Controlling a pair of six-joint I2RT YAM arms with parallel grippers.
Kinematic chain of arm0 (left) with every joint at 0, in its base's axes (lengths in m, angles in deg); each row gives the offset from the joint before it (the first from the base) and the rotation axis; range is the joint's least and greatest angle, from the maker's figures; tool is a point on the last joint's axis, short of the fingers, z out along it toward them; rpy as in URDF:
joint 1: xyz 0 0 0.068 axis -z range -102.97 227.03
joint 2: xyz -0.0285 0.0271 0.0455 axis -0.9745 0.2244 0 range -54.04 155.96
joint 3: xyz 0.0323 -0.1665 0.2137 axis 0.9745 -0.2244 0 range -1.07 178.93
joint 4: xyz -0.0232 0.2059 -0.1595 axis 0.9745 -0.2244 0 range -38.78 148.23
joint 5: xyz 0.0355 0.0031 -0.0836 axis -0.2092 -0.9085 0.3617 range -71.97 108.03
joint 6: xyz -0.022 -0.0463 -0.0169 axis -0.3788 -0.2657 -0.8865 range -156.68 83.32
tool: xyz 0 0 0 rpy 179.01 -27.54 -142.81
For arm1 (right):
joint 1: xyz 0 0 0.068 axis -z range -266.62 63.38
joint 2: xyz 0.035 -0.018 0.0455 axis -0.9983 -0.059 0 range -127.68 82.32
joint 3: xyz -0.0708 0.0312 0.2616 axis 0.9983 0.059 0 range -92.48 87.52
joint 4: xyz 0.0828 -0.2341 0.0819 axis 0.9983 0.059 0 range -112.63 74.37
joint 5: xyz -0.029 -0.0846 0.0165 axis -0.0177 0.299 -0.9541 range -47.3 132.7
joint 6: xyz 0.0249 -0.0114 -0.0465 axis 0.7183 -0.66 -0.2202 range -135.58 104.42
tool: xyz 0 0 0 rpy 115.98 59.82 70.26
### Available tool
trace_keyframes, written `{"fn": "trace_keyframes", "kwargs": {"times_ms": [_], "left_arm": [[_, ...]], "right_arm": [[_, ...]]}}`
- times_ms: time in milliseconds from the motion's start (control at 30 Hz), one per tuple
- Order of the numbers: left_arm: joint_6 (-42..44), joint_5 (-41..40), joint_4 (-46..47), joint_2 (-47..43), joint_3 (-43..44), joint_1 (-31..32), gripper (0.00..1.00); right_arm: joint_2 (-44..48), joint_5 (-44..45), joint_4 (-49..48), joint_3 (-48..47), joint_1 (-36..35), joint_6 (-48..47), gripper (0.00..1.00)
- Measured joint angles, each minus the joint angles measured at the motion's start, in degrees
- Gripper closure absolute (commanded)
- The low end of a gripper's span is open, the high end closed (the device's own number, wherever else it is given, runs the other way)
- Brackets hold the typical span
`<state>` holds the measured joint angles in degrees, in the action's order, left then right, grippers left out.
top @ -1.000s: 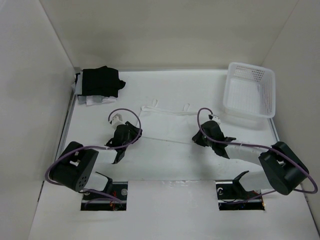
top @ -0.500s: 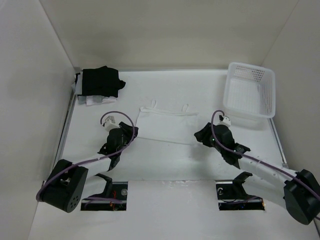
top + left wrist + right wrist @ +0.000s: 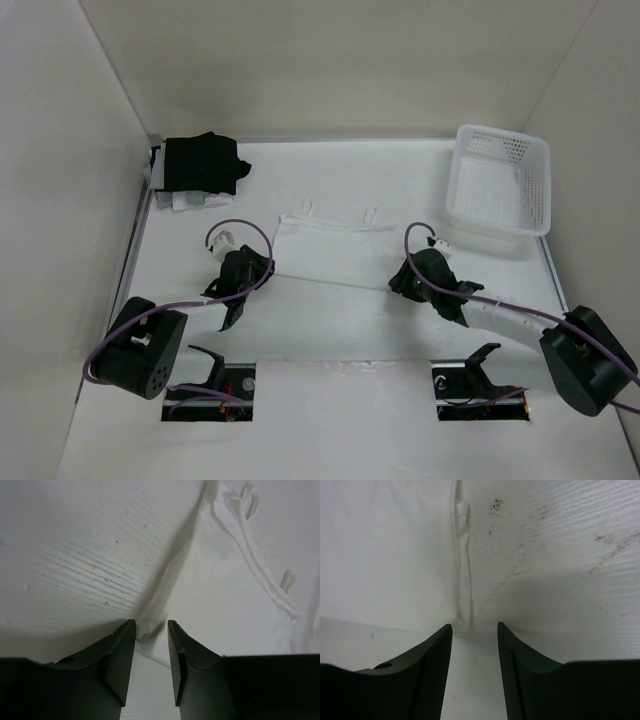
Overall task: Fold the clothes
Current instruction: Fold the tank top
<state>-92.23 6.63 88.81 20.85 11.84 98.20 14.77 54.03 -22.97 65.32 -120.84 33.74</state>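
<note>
The clothes [image 3: 335, 255], a thin white garment, lie spread flat at mid-table with two string loops [image 3: 308, 208] on the far edge. My left gripper [image 3: 268, 264] is at the garment's near left corner. In the left wrist view that corner of the clothes [image 3: 225, 580] bunches between the parted tips of the left gripper [image 3: 151, 625], touching the left finger; the jaws stand open. My right gripper [image 3: 395, 283] is at the near right corner. In the right wrist view the right gripper [image 3: 475, 627] is open on bare table, with the hem of the clothes [image 3: 390, 555] just ahead of its left tip.
A white lattice basket [image 3: 505, 131] stands at the back right. Black folded garments [image 3: 203, 163] sit at the back left corner on something white. White walls close the table on three sides. Two cut-outs [image 3: 210, 385] lie by the arm bases.
The right jaws have opened off the garment's near right corner. Both grippers have stayed low over the table; the garment now lies spread flat.
</note>
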Motion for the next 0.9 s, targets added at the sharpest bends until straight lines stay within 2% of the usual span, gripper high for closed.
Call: {"fn": "trace_keyframes", "kwargs": {"times_ms": [200, 333, 400, 533, 667, 767, 900], "left_arm": [[-0.04, 0.0, -0.42, 0.0, 0.0, -0.15, 0.75], [-0.17, -0.02, -0.9, 0.0, 0.0, -0.17, 0.81], [-0.15, 0.0, -1.14, 0.0, 0.0, -0.15, 0.85], [0.02, 0.0, -1.73, 0.0, 0.0, -0.15, 0.95], [0.11, 0.07, -3.1, -1.38, -0.02, -0.11, 0.99], [0.26, 0.31, -6.8, -8.17, -0.02, 0.44, 0.99], [1.16, -0.15, -16.11, -27.28, 1.01, 2.93, 0.99]], "right_arm": [[-2.8, -1.18, -2.8, -0.9, 0.0, 0.02, 0.58], [-4.31, -2.36, -4.68, -1.14, 0.0, 0.26, 0.59], [-4.59, -2.95, -5.11, -1.16, 0.0, 0.42, 0.67], [-5.62, -3.82, -5.29, -1.16, 0.0, 0.59, 0.89], [-4.46, -3.85, -5.2, -0.87, -0.02, 0.83, 0.95], [2.45, -2.95, -2.97, -0.11, -1.09, 0.76, 0.96], [18.58, -0.09, 4.59, -1.22, -5.44, -0.2, 0.97]]}}
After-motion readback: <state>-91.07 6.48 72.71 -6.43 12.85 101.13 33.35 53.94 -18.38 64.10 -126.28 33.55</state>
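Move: The tank top lies folded flat between the hands. Its near left corner is already between the left fingers, about 1 cm below the left hand point, and its near right corner is some 1 cm ahead, 2 cm left and 1 cm below the right hand point. Of the straps at its far edge, the left strap is roughly 13 cm ahead and 7 cm right of the left hand, the right strap about 14 cm ahead and 4 cm left of the right hand. Both hands pinch the tank top's near corners: the left closes almost in place, while the right slides about 2 cm left and slightly forward onto its corner before shutting. Then both lift quickly by 8–9 cm, easing back a little, the fingers tilting up some 10 degrees and keeping their pinch. ##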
